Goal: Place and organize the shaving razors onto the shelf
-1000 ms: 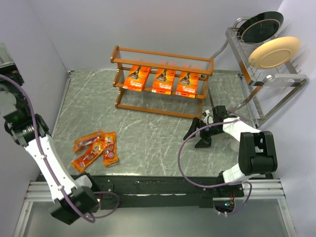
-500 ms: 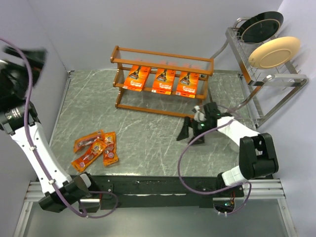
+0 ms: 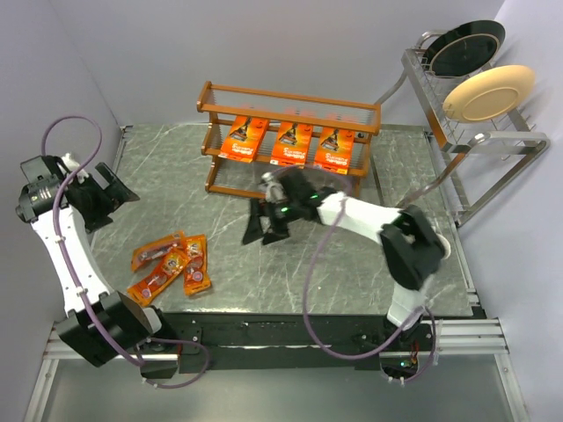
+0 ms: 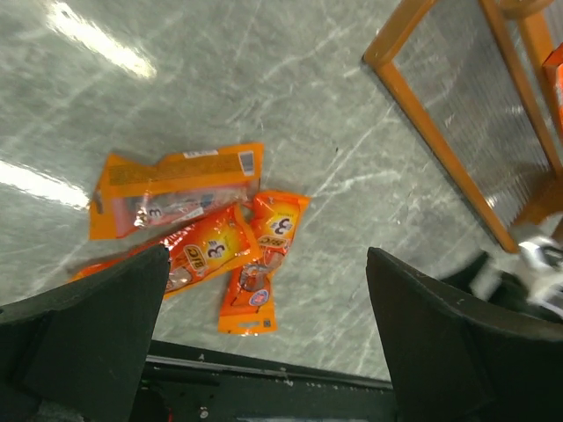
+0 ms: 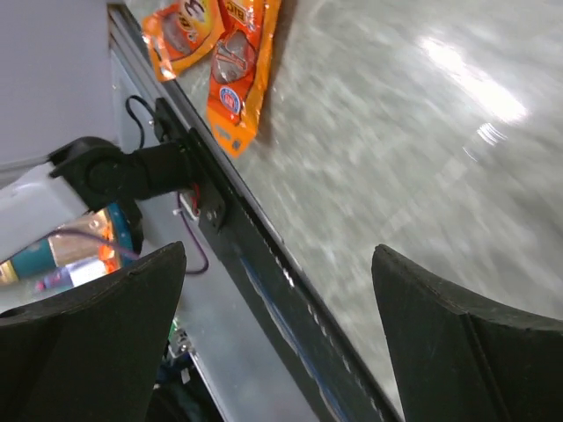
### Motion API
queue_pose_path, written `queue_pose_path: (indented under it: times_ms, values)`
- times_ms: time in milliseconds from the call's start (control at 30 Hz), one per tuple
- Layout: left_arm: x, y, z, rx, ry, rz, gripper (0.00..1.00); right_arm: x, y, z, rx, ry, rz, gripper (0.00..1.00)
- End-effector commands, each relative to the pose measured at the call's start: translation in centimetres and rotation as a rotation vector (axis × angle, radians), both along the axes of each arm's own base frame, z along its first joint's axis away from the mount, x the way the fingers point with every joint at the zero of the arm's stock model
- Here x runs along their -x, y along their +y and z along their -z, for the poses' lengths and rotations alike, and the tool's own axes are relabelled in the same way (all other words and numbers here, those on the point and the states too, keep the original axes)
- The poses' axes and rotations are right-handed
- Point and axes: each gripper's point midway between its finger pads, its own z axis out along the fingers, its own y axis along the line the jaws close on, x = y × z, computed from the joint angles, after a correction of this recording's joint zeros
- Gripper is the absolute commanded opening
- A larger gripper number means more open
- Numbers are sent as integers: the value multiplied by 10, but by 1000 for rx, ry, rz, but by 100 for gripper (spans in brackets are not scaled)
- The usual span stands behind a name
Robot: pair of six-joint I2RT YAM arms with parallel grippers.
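Three larger orange razor cards stand side by side on the middle tier of the orange-brown shelf. Three smaller orange blister packs lie overlapping on the table at the near left; they also show in the left wrist view and in the right wrist view. My left gripper is open and empty, up and to the left of those packs. My right gripper is open and empty over the table's middle, in front of the shelf, right of the packs.
A silver metal plate rack with a black plate and a cream plate stands at the far right. The shelf's front leg is at the upper right of the left wrist view. The table's black front edge runs below the right gripper.
My right arm has swung left from the right side to the table's middle, gripper open. My left arm has come down from high on the left toward the table.
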Motion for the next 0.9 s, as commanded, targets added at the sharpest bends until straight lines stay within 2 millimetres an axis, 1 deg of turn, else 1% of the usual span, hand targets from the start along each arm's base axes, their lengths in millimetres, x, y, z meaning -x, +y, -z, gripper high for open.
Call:
queue_pose_path:
  times_ms: [0, 33, 67, 100, 133, 167, 200, 233, 267, 333, 367, 433, 467, 500, 533, 567, 600, 667, 700, 767, 800, 833, 867]
  values:
    - [-4, -13, 18, 112, -8, 36, 99, 23, 56, 14, -28, 65, -72, 93]
    - [-5, -15, 19, 125, -15, 35, 99, 35, 68, 16, -48, 74, -109, 93]
    - [-5, -15, 20, 131, -14, 31, 99, 37, 74, 29, -24, 114, -109, 93]
    - [-4, -14, 21, 133, -8, 31, 99, 42, 77, 34, -15, 136, -109, 94]
    - [-5, -13, 20, 123, -12, 32, 99, 43, 84, 35, -41, 136, -112, 94]
    - [-4, -9, 20, 102, -4, 23, 99, 52, 89, 43, -28, 174, -112, 94]
    - [-4, -7, 17, 86, -10, 19, 99, 56, 93, 47, -16, 182, -113, 94]
    - [-4, -5, 17, 78, -10, 14, 99, 61, 97, 49, -20, 183, -124, 95]
    - [-4, -4, 16, 76, -10, 9, 99, 70, 104, 51, -19, 197, -144, 95]
    - [-5, -2, 12, 79, -24, -13, 99, 76, 112, 53, -33, 213, -165, 94]
    - [-5, -2, 11, 83, -29, -16, 99, 78, 118, 60, -24, 243, -157, 94]
    - [-4, -5, 10, 99, -38, -14, 99, 79, 127, 68, -38, 297, -139, 92]
    - [-3, -7, 11, 103, -36, -11, 99, 79, 132, 67, -51, 308, -141, 92]
    - [-1, -7, 10, 94, -40, -13, 99, 86, 137, 69, -50, 320, -153, 91]
    - [1, -8, 11, 95, -35, -13, 99, 89, 139, 77, -42, 349, -153, 89]
    - [2, -8, 11, 90, -32, -12, 99, 91, 142, 77, -42, 358, -156, 87]
    - [3, -7, 9, 80, -37, -19, 100, 95, 142, 80, -36, 370, -155, 81]
    - [4, -7, 6, 74, -42, -18, 99, 98, 140, 88, -20, 404, -130, 77]
    - [4, -6, 5, 72, -46, -20, 99, 98, 139, 91, -13, 414, -119, 72]
    - [3, -7, 5, 76, -52, -21, 99, 101, 139, 96, -14, 449, -108, 68]
    - [4, -8, 5, 82, -54, -25, 99, 102, 143, 93, -46, 446, -115, 63]
    - [4, -9, 5, 88, -53, -25, 99, 105, 146, 97, -41, 477, -104, 61]
    - [5, -10, 8, 95, -48, -26, 99, 105, 150, 96, -52, 487, -100, 60]
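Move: The rightmost razor pack of the three on the table lies some 18 cm to the right hand's left, about 6 cm back and 11 cm below. The middle pack is roughly 10 cm farther left and 4 cm nearer the base than that pack; the upper pack is also 10 cm farther left but 3 cm farther out. From the idle left hand, the rightmost pack is about 17 cm right, 6 back, 22 down. Right hand sweeps left about 14 cm, back and down to the rightmost pack's near end, rolling, fingers part-closing. ##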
